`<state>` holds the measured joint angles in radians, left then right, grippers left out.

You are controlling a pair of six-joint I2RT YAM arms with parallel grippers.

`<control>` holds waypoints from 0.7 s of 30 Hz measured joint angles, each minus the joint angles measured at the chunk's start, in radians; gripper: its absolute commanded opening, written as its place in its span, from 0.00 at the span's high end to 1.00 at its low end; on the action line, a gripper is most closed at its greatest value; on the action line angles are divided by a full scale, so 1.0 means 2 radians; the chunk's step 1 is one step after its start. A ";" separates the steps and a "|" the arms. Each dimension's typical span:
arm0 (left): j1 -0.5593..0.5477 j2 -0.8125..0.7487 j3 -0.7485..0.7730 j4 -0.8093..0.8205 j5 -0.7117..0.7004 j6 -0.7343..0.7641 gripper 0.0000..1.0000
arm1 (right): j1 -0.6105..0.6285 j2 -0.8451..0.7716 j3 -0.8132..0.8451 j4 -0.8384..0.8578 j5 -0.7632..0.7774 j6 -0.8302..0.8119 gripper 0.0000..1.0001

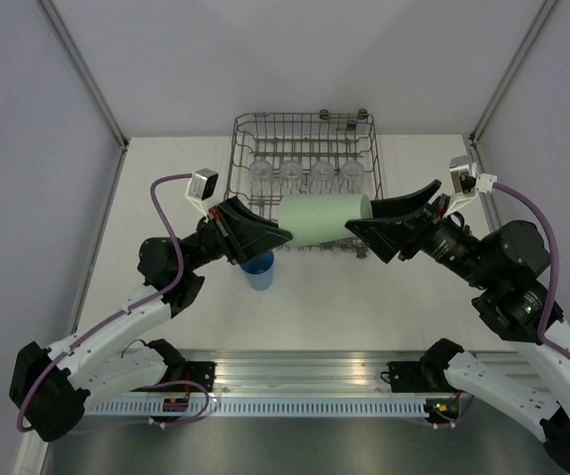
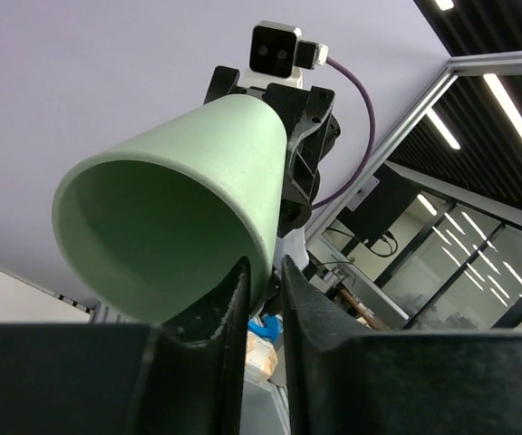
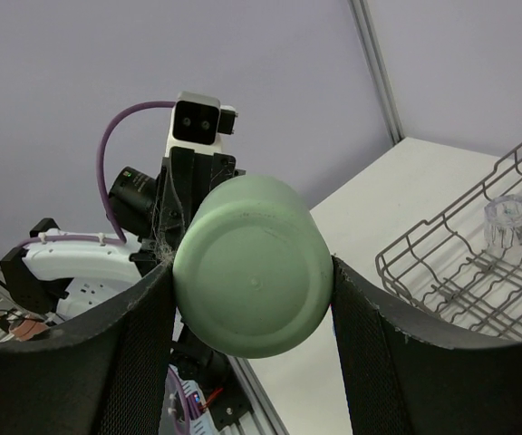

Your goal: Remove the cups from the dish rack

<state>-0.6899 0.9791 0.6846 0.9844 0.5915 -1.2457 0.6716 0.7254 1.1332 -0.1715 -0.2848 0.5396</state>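
A green cup [image 1: 320,218] hangs on its side above the table, just in front of the dish rack [image 1: 305,124], held from both ends. My right gripper [image 1: 364,220] is shut on its base [image 3: 252,272], one finger on each side. My left gripper [image 1: 283,236] pinches the rim of its open mouth [image 2: 170,208], one finger inside the cup and one outside [image 2: 264,265]. A blue cup [image 1: 258,269] stands on the table under my left gripper. Several clear glasses [image 1: 291,170] sit in a row in the rack, one also in the right wrist view [image 3: 513,222].
The grey wire dish rack [image 3: 460,263] stands at the back middle of the white table. Purple-grey walls close in the table on the left, right and back. The arm bases sit on a metal rail [image 1: 305,381] at the near edge.
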 measured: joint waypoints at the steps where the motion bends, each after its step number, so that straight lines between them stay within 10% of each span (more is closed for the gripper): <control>1: -0.001 0.000 0.000 0.001 0.002 0.000 0.85 | 0.000 -0.001 0.000 0.001 0.000 0.000 0.99; 7: -0.001 -0.001 0.000 0.000 0.010 0.007 0.98 | 0.000 -0.002 -0.007 0.013 -0.001 0.014 0.95; 13: -0.001 -0.014 0.000 -0.034 0.010 0.032 0.98 | -0.001 -0.002 -0.011 0.010 0.002 0.015 0.50; 16: -0.001 -0.028 0.003 -0.069 0.006 0.054 0.98 | -0.001 -0.003 -0.014 0.007 0.004 0.014 0.03; 21: -0.003 -0.043 0.043 -0.189 -0.008 0.122 0.98 | -0.001 -0.006 -0.016 -0.033 0.049 -0.020 0.02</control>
<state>-0.6964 0.8940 0.7715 0.6056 0.5755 -1.0023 0.6701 0.7128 1.1015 -0.2375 -0.1875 0.4995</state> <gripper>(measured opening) 0.044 0.976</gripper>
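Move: The green cup, held at its base by the right hand, has its middle about 5 cm to the right of the left hand, 3 cm farther out and 2 cm higher, its rim already between the left fingertips. From the right hand that middle is about 5 cm to the left, level in depth and height. The blue cup stands some 10 cm ahead of the left hand, 6 cm to its left and 37 cm below; the dish rack's near rim is about 17 cm ahead of it, 4 cm right and 35 cm below. Hold the left gripper almost in place and close its fingers until they pinch the green cup's rim, one finger inside the mouth. Keep the right hand still until that grip is made, then open its fingers wide to let go of the base and ease that hand down about 3 cm and slightly forward, while the left sinks 1 cm and begins to turn by some 10 degrees. ##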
